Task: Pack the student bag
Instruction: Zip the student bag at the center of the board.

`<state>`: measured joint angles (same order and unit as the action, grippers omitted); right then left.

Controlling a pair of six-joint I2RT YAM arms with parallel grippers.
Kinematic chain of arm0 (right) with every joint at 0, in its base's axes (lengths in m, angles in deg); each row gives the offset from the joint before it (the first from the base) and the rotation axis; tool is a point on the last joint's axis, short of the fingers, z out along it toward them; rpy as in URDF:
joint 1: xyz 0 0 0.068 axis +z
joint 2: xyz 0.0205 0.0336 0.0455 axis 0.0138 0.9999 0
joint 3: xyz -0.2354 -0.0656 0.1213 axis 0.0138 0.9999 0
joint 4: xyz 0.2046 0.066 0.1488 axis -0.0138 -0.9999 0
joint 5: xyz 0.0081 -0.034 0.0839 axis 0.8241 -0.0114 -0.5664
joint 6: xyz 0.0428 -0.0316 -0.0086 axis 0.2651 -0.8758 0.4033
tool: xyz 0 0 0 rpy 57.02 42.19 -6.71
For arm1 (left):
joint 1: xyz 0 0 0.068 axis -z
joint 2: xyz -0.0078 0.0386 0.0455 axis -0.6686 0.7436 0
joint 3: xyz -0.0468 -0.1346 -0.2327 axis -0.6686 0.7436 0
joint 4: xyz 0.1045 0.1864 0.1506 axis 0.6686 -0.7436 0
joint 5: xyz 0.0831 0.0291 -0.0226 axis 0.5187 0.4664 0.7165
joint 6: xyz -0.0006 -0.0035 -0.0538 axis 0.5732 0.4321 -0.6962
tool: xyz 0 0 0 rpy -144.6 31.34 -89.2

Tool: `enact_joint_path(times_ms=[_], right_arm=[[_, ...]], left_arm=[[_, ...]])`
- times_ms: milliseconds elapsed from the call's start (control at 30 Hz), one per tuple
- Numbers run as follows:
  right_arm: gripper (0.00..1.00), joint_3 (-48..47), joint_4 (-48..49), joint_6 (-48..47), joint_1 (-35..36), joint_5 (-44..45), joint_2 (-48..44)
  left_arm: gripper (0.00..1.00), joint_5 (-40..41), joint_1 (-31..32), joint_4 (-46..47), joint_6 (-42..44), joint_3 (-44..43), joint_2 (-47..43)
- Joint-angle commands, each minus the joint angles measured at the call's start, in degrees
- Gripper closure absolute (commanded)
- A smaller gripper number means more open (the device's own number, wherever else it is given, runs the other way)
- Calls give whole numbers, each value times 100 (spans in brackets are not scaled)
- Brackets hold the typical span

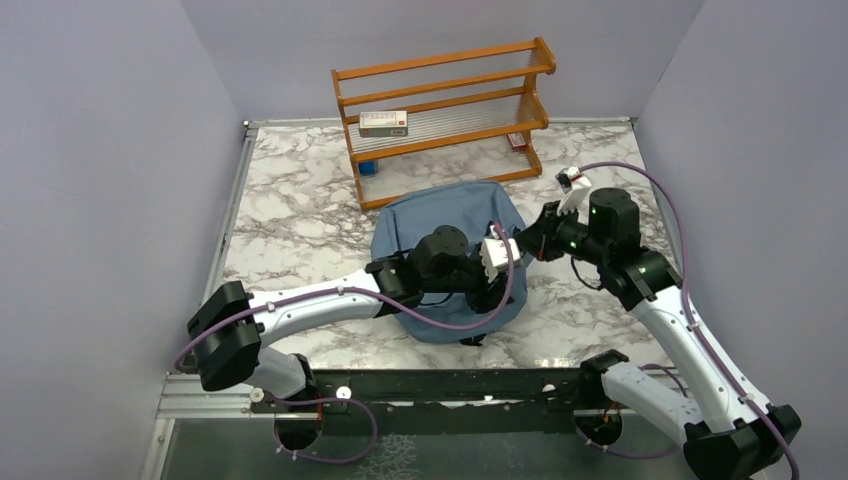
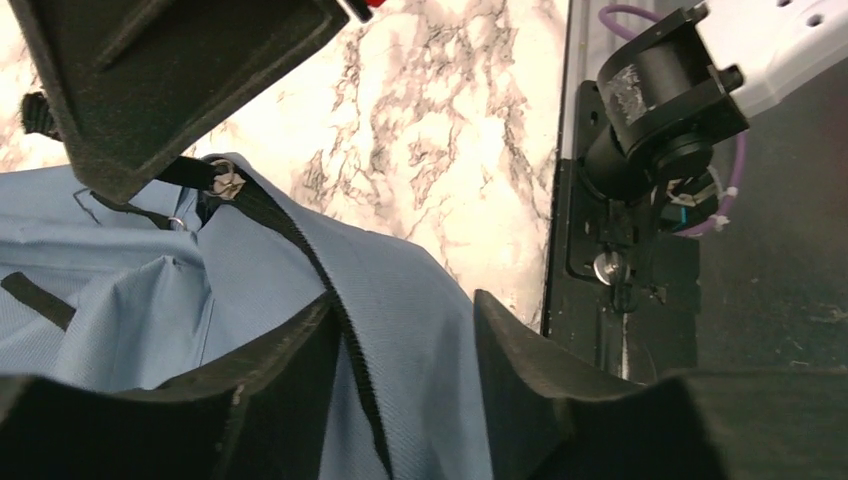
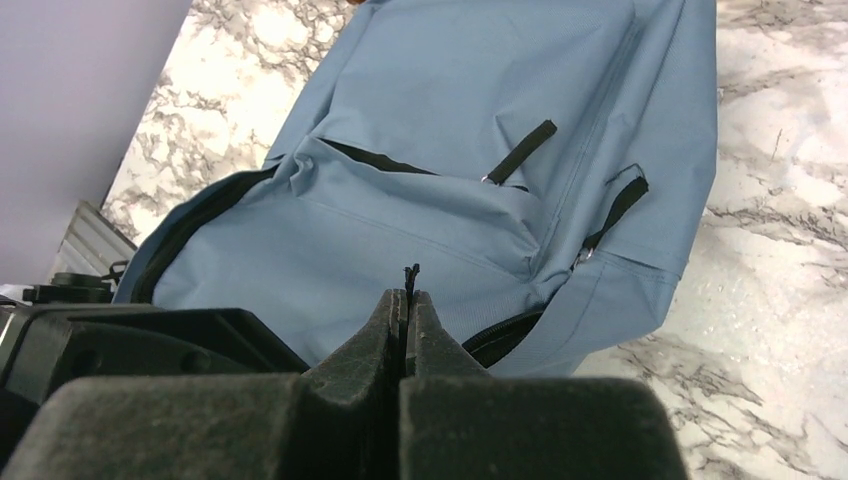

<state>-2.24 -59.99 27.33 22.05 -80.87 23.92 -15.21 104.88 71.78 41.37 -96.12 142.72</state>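
Observation:
The student bag [image 1: 455, 212], dusty blue with black zipper trim, lies flat in the middle of the marble table [image 1: 290, 215]. My left gripper [image 1: 492, 283] hovers over its near right edge. In the left wrist view its jaws [image 2: 405, 335] stand apart astride a fold of blue fabric and the black zipper line [image 2: 330, 290], so it is open. My right gripper [image 3: 408, 300] is shut on a thin black zipper pull [image 3: 410, 272] at the bag's right side. The main zipper gapes partly open [image 3: 190, 235].
A wooden rack [image 1: 445, 100] stands at the back with a white box [image 1: 383, 123] on its shelf. A small blue item [image 1: 368, 167] and a red one [image 1: 517, 141] lie beneath it. The black mounting rail [image 1: 450, 385] runs along the near edge. Walls close in both sides.

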Motion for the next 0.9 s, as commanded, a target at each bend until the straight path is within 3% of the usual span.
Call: enact_joint_path(times_ms=[0,267,567,867], right_arm=[[99,14,-53,101,-24,120,-262],[100,313,-472,572,-25,478,-443],[100,524,-557,1037,-23,1057,-414],[100,611,177,1077,-25,2150,86]], left_arm=[[54,444,196,143,-104,45,137],[98,239,557,151,107,658,240],[100,171,1038,593,250,1677,171],[100,-104,1171,617,414,1830,276]])
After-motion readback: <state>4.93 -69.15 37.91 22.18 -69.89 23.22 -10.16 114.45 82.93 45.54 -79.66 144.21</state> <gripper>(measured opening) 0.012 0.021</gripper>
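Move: The student bag's zipper edge, near its closed end, lies between the left hand's still half-open fingers, about 1 cm ahead of and 1 cm below the hand point. The held zipper slider is some 8 cm ahead and 3 cm right of that hand, level with it. From the right hand, shut on the slider's tab, the second zipper pull lies about 5 cm ahead, neither left nor right, and 6 cm down; the pocket pull is 5 cm ahead, 4 cm left and 7 cm down. The left fingers close fully on the zipper edge beside the bag's closed end as that hand goes down about 10 cm and back towards the bases some 6 cm, drawing the pinched edge away from the slider. The right hand keeps its pinch on the zipper tab and sinks about 8 cm, easing back and to the right until, near the end, it starts forward again, its fingers tipping further down and swinging clockwise by some 15 degrees each. ##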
